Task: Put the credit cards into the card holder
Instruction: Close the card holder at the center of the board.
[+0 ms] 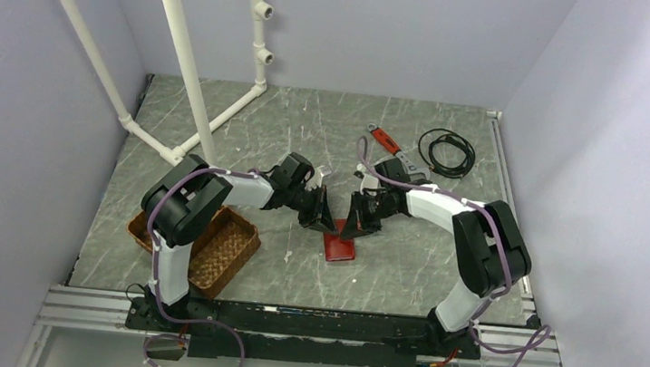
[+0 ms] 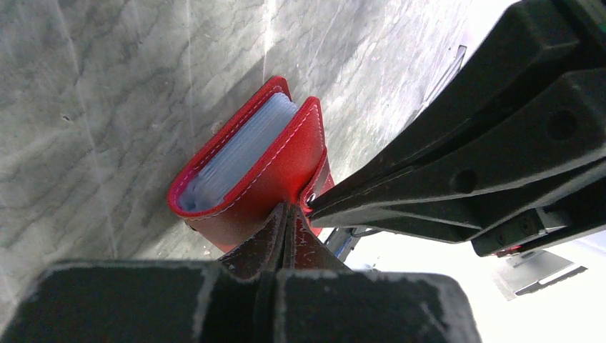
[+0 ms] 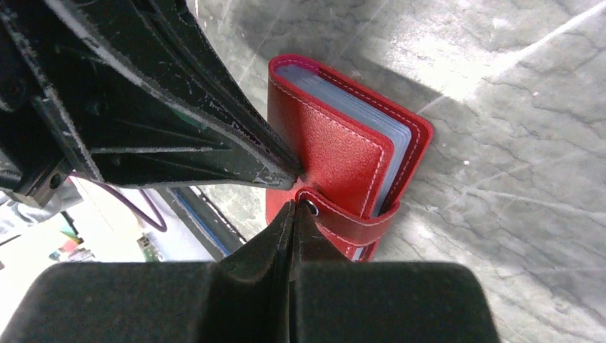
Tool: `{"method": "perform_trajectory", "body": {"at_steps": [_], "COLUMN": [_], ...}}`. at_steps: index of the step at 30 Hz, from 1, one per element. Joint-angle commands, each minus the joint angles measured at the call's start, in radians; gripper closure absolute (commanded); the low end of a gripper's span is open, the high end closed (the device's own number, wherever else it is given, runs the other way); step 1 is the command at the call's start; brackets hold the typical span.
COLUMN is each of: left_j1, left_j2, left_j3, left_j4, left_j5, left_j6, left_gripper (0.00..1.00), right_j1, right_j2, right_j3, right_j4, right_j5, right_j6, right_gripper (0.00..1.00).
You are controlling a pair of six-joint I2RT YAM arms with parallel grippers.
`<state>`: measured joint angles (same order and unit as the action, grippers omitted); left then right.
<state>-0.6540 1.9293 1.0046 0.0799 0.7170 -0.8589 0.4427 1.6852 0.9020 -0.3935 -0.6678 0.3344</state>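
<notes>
The red card holder (image 1: 341, 247) lies on the grey marble table between the two arms, folded, with its snap strap (image 3: 357, 227) wrapped round the open side. Pale clear sleeves (image 2: 243, 150) show between its covers. The credit cards are hidden from every view. My left gripper (image 2: 286, 209) is shut, and its tips touch the red cover (image 2: 275, 175) beside the snap. My right gripper (image 3: 293, 206) is shut too, with its tips against the strap's end at the metal snap (image 3: 312, 209). From above, the left gripper (image 1: 326, 227) and the right gripper (image 1: 353, 230) meet tip to tip over the holder.
A brown wicker tray (image 1: 232, 248) stands at the near left beside the left arm's base. A red-handled wrench (image 1: 386, 141) and a coiled black cable (image 1: 446, 151) lie at the back right. A white pipe frame (image 1: 189, 69) rises at the back left.
</notes>
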Motion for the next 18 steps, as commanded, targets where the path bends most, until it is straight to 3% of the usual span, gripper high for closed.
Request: {"method": "perform_trajectory", "body": {"at_steps": [1,7,12,15,18], "left_j1": [-0.025,-0.025,-0.022,0.000,0.026], "left_j2": [0.037,0.028,-0.020,-0.083,-0.162], "left_j3": [0.003,0.006,0.052,0.084,0.134], "left_j4": [-0.051,-0.060,-0.157,-0.197,-0.297], "left_j5": [-0.054,-0.056,-0.060,-0.049,-0.066], "left_j6": [0.032,0.038,0.087,0.109,0.159], "left_gripper": [1.00,1.00,0.97,0.77,0.63], "right_j1": [0.021,0.013,0.007,0.008,0.022], "right_j2": [0.107,0.180,0.105,-0.008,-0.120], "right_j3": [-0.004,0.009,0.027,0.041,0.031], "right_j4": [-0.021,-0.036,-0.007,-0.043,-0.043], "right_j5": [0.129,0.215,0.116,0.141,0.174], "right_j6": [-0.012,0.035,-0.002,-0.047,-0.060], "right_gripper": [1.00,1.00,0.98,0.80,0.62]}}
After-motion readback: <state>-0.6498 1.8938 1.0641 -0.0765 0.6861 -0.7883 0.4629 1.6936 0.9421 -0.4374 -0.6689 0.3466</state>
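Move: The card holder lies closed under both shut grippers: its middle is about 2 cm back and 1 cm left of the right fingertips, which are at the snap strap, and about 2 cm back and 2 cm right of the left fingertips on its cover, roughly 1 cm below both. The wrench is some 20 cm ahead and 11 cm right of the right hand; the woven basket is about 32 cm left and 7 cm back of the left hand. The card holder's snap strap is pressed by the right hand's shut fingertips, which work about 1 cm down and 1 cm left with a small roll, then rise some 1.5 cm while opening partway. The left hand stays put with shut tips on the cover, then also opens partway and lifts off about 1 cm, drifting left. ##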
